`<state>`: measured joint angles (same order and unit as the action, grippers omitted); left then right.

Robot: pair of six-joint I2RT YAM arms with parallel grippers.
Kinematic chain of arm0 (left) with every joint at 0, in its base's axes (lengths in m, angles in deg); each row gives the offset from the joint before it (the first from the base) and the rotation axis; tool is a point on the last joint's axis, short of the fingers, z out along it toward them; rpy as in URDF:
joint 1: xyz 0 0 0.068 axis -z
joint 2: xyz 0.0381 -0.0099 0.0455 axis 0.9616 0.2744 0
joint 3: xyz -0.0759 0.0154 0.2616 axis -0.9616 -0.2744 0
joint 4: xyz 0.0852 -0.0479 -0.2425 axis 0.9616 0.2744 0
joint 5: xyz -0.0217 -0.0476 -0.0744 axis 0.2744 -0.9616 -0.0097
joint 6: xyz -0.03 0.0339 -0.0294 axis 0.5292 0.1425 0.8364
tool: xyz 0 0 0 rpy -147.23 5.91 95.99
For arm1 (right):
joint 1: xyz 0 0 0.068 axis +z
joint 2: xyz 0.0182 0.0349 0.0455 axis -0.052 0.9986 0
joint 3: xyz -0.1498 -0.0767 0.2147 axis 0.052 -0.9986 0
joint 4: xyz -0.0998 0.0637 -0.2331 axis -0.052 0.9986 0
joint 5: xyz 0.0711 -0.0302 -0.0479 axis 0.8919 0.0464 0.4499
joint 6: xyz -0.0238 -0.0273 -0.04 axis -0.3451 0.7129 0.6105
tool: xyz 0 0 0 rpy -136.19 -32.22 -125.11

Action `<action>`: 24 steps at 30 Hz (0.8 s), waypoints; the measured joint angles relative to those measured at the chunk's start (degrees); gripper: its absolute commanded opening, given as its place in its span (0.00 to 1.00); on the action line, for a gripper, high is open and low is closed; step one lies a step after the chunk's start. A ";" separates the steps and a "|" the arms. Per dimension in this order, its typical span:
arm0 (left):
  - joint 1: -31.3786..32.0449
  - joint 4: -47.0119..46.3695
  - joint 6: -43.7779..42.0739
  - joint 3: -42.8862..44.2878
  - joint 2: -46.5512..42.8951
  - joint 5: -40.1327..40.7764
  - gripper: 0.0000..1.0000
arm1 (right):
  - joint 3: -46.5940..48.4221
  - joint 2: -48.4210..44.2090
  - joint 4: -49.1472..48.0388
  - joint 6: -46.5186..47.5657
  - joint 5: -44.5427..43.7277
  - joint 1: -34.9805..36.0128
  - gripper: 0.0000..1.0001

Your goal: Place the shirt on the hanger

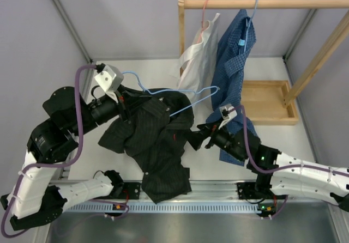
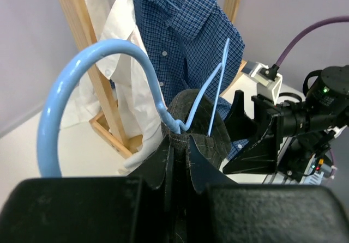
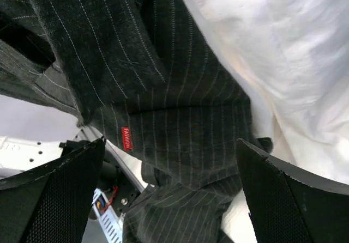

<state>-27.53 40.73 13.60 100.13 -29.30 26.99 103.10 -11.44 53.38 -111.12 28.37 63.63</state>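
Observation:
The dark shirt (image 1: 158, 145) hangs crumpled above the table, its hem over the front rail. The light-blue hanger (image 1: 188, 95) is partly threaded into it, with the hook to the left and one arm sticking out to the right. My left gripper (image 1: 122, 99) is shut on the shirt's collar fabric (image 2: 191, 117) just below the hanger's neck; the hook (image 2: 92, 85) curves up beside it. My right gripper (image 1: 204, 135) is open at the shirt's right side. In the right wrist view its fingers (image 3: 60, 199) stand wide apart around the pinstriped cloth (image 3: 180, 123) without gripping it.
A wooden rack (image 1: 262, 3) at the back right carries a white shirt (image 1: 197, 58) on a pink hanger and a blue checked shirt (image 1: 232, 58). Its wooden base tray (image 1: 270, 98) lies on the table. Grey walls close in the left and back sides.

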 measured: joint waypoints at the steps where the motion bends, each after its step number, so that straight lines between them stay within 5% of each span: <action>1: 0.00 0.02 0.96 -0.09 -0.22 0.68 0.00 | 0.39 1.20 -0.68 -0.15 0.59 0.00 0.95; 10: 0.00 0.26 4.68 -0.20 -1.57 3.63 0.00 | 1.70 2.21 -8.81 -0.28 4.04 0.00 0.76; 24: 0.02 0.26 7.72 -3.87 -2.62 4.42 0.00 | 1.68 1.84 -14.91 -1.11 2.01 0.00 0.66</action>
<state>-27.51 41.00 21.32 96.26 -31.92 31.41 104.78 -9.60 38.48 -112.24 30.38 63.63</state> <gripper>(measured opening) 0.082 0.665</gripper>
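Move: The right hand, open and empty, points ahead-left at the dark shirt; the shirt's loose shoulder edge is about 4 cm ahead, 3 cm left and 5 cm up. The hanger's free end is roughly 3 cm ahead, 4 cm right and 20 cm above it. The white shirt hangs some 20 cm ahead and 1 cm right, the blue shirt 14 cm ahead and 10 cm right. From the left hand, the loose edge lies about 4 cm ahead, 8 cm right and 17 cm below. The right hand climbs about 9 cm beside the dark shirt's loose side, towards the height of its shoulder edge under the hanger, then sinks back some 2 cm, its left side rolling up about 15 degrees while the fingers narrow from wide open to about two-thirds without shutting on the cloth. The left hand keeps its pinch on the hanger's neck and the shirt gathered there, drifting slightly left before lowering them a little under 2 cm, its wrist turning only slightly. ##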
